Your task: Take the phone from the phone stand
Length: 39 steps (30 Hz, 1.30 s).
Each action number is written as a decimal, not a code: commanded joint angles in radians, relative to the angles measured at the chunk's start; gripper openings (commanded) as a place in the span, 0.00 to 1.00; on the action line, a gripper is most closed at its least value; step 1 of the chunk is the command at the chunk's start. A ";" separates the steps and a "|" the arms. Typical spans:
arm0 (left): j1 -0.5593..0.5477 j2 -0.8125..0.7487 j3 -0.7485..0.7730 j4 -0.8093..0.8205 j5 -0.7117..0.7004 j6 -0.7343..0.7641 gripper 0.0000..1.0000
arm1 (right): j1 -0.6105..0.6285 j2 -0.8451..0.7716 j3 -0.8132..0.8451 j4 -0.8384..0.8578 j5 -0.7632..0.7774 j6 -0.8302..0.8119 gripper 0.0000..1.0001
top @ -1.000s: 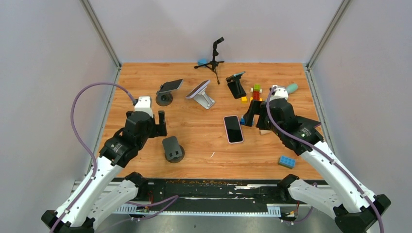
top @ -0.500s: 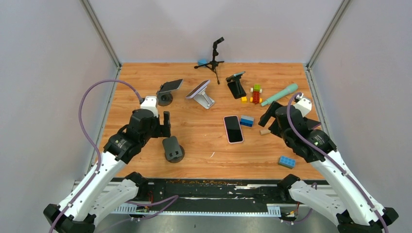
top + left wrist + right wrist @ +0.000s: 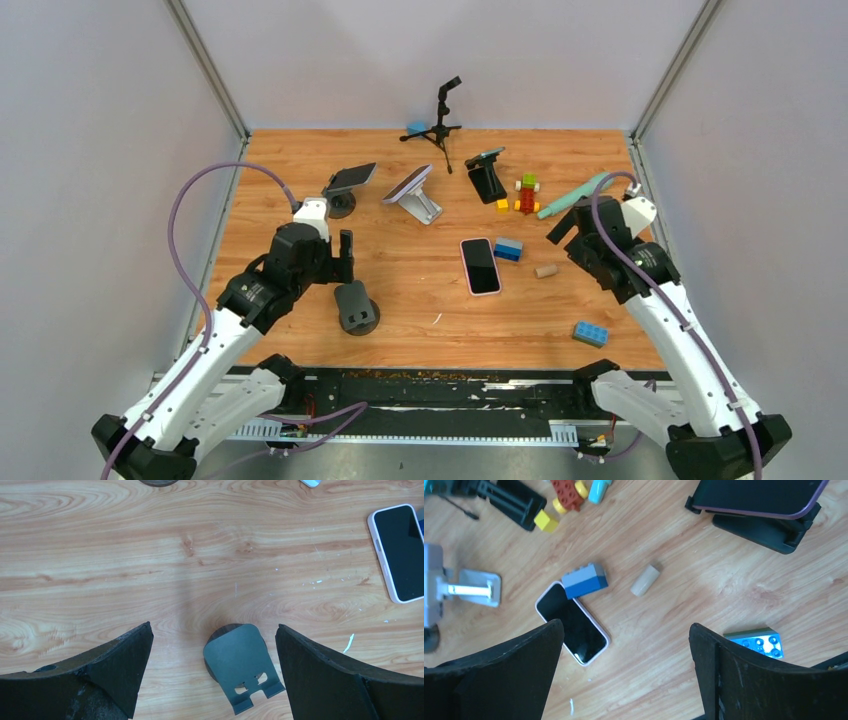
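A pink-cased phone (image 3: 480, 266) lies flat on the wood, screen up, also seen in the left wrist view (image 3: 400, 552) and the right wrist view (image 3: 573, 625). A dark grey phone stand (image 3: 356, 306) stands with nothing on it left of the phone. My left gripper (image 3: 341, 260) hovers open just above and behind that stand (image 3: 243, 667), and nothing sits between the left gripper's (image 3: 213, 628) fingers. My right gripper (image 3: 562, 235) is open, raised right of the phone, and in its own wrist view the right gripper (image 3: 626, 627) holds nothing.
Three more stands at the back carry phones: a round black one (image 3: 345, 185), a white one (image 3: 415, 190), a small black one (image 3: 487, 175). Another phone on a black stand (image 3: 759, 527) is near my right arm. Blue bricks (image 3: 508, 249) (image 3: 590, 333), a wooden peg (image 3: 545, 270), a teal marker (image 3: 575, 194), coloured bricks (image 3: 526, 192) and a tripod (image 3: 443, 115) lie around.
My right arm has drawn back to the right, away from the flat phone, uncovering the blue brick and teal marker. My left arm has crept slightly forward over the empty stand.
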 commanded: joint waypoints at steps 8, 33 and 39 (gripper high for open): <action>0.005 0.011 0.003 0.034 0.017 0.014 1.00 | -0.459 -0.080 -0.017 0.125 -0.355 -0.178 0.98; 0.005 0.055 0.004 0.042 0.054 0.022 0.99 | -0.805 -0.116 -0.198 0.250 -0.370 -0.132 0.98; 0.005 0.061 0.001 0.044 0.037 0.015 0.99 | -0.806 -0.109 -0.222 0.269 -0.301 -0.121 0.98</action>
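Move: Ahead and to the right of the right hand stands the phone stand still holding its phone, about 8 cm farther out, 16 cm to the right and some 16 cm lower. The blue brick lies about 7 cm back and 5 cm to the right of that hand, the cork about 11 cm ahead and 4 cm to its left, both roughly 20 cm below. From the left hand the loaded stand is about 75 cm to the right and 8 cm ahead. Sweeping right by about 13 cm, fast at first and then easing, the right hand closes in on the loaded phone stand, fingers wide open. It sinks some 4 cm over the second half, turns about 25 degrees clockwise and rolls a little, its left side rising. Nothing is touched yet. ##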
